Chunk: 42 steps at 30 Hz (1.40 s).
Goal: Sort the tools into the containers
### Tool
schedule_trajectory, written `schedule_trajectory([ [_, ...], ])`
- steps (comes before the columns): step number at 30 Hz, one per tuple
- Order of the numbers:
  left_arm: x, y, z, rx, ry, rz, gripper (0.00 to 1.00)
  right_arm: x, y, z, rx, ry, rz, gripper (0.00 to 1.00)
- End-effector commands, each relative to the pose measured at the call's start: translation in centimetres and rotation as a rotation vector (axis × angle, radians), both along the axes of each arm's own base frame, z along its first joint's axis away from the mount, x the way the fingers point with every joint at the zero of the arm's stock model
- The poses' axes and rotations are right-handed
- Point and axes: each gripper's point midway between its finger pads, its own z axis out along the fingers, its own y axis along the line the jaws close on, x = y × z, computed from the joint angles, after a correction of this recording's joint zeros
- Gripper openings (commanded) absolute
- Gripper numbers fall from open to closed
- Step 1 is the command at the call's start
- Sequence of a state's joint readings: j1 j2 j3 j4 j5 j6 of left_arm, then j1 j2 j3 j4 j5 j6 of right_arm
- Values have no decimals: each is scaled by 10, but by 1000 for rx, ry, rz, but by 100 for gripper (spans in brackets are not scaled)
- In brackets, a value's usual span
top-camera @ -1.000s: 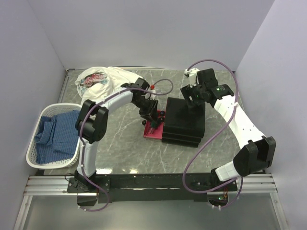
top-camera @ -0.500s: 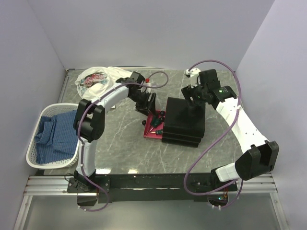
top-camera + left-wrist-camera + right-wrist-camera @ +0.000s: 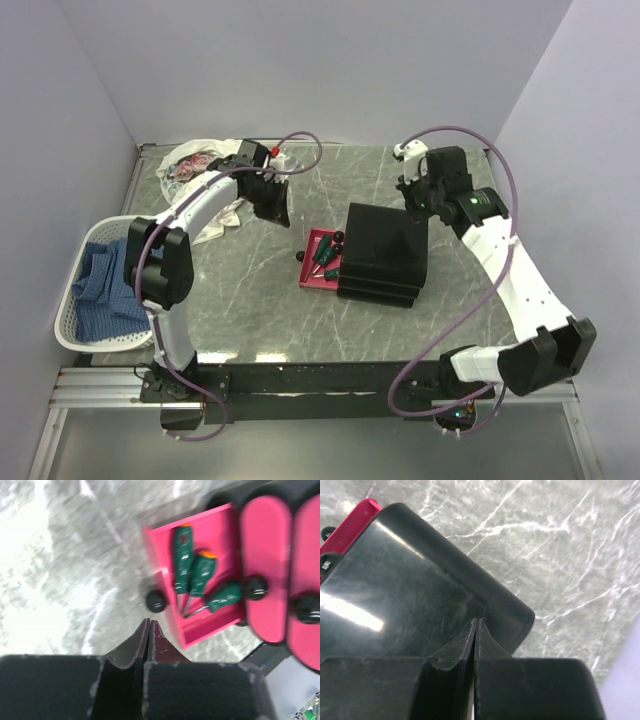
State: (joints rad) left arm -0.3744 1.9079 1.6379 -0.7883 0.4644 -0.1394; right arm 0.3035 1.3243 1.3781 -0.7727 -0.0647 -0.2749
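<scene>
The black drawer unit [image 3: 385, 250] stands mid-table with its bottom pink drawer [image 3: 312, 262] pulled out to the left. Three green-handled screwdrivers [image 3: 200, 575] lie inside that drawer, seen as green handles [image 3: 325, 258] from above. My left gripper [image 3: 277, 205] hangs shut and empty over the marble, up and left of the drawer; its tips [image 3: 149, 622] are near the drawer's round black knob [image 3: 155, 601]. My right gripper [image 3: 413, 197] is shut and empty above the far right corner of the unit's glossy top [image 3: 410, 595], tips [image 3: 475, 621] together.
A white patterned cloth [image 3: 205, 165] lies at the far left corner behind the left arm. A white lattice basket [image 3: 75, 335] with blue cloth sits at the left edge. Two upper pink drawers [image 3: 265, 570] with black knobs are pushed in. Walls enclose the table.
The left gripper has pulled back from the open drawer toward the far left and closed. The right gripper has drawn slightly right off the unit and closed from wide open.
</scene>
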Motion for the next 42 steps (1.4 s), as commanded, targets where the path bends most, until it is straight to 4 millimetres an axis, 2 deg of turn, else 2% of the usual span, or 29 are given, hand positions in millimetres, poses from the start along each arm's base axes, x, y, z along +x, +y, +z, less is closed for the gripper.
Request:
schedule_trajectory([
  [1,-7,4,-32,27,28,-73,1,-24,-2,16,14,-40,46,0],
  [2,-8,4,-37,30,40,-81,1,-31,-2,16,18,-39,56,0],
  [3,-7,4,-43,33,50,-91,1,-38,-1,8,21,-14,74,0],
  [5,-5,-2,-54,19,77,-108,1,-48,-4,3,21,-5,78,0],
  [6,-5,-4,-56,12,89,-111,1,-54,-6,-9,14,20,74,0],
  [8,0,-9,-66,10,109,-118,1,-61,-7,-14,15,25,77,0],
  [9,-2,-13,-70,15,117,-133,1,-65,-8,-22,12,43,76,0],
  [11,0,-20,-79,17,135,-148,1,-71,-9,-26,13,49,77,0],
  [12,-6,-29,-84,14,150,-173,1,-73,-11,-33,7,66,74,0],
  [17,-34,-68,-79,2,151,-287,1,-77,-18,-52,-27,96,56,0],
  [20,-50,-82,-77,-3,162,-325,1,-84,-21,-73,-47,144,59,0],
  [26,-64,-89,-68,-17,169,-328,1,-98,-23,-101,-60,218,67,0],
  [31,-66,-106,-48,-129,196,-350,1,-97,-22,-108,-60,239,73,0],
  [35,-90,-133,-20,-369,352,-430,1,-97,-22,-114,-69,261,76,0],
  [42,-113,-153,-23,-411,411,-500,1,-95,-22,-117,-78,274,78,0],
])
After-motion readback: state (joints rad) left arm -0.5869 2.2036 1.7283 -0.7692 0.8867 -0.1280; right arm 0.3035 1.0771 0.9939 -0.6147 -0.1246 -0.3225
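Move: The open bottom drawer's front lies about 5 cm back, 4 cm right and 11 cm below the left hand. The green screwdrivers in that drawer are some 4 cm farther right than its front and level with it fore-and-aft. The black drawer stack's middle is roughly 21 cm right, 6 back and 5 below the left hand. From the right hand, the stack's top is centred about 3 cm back, 5 left and 6 below; the drawer front is 3 back, 23 left, 22 below. The left hand's shut fingertips come against the bottom drawer's front and push it in towards the stack: the hand first drops about 10 cm, then sweeps right and back, rising some 5 cm late while tilting and turning clockwise. Meanwhile the right hand, also shut, draws back about 7 cm and sinks onto the stack's top to brace it, then creeps slightly forward. ##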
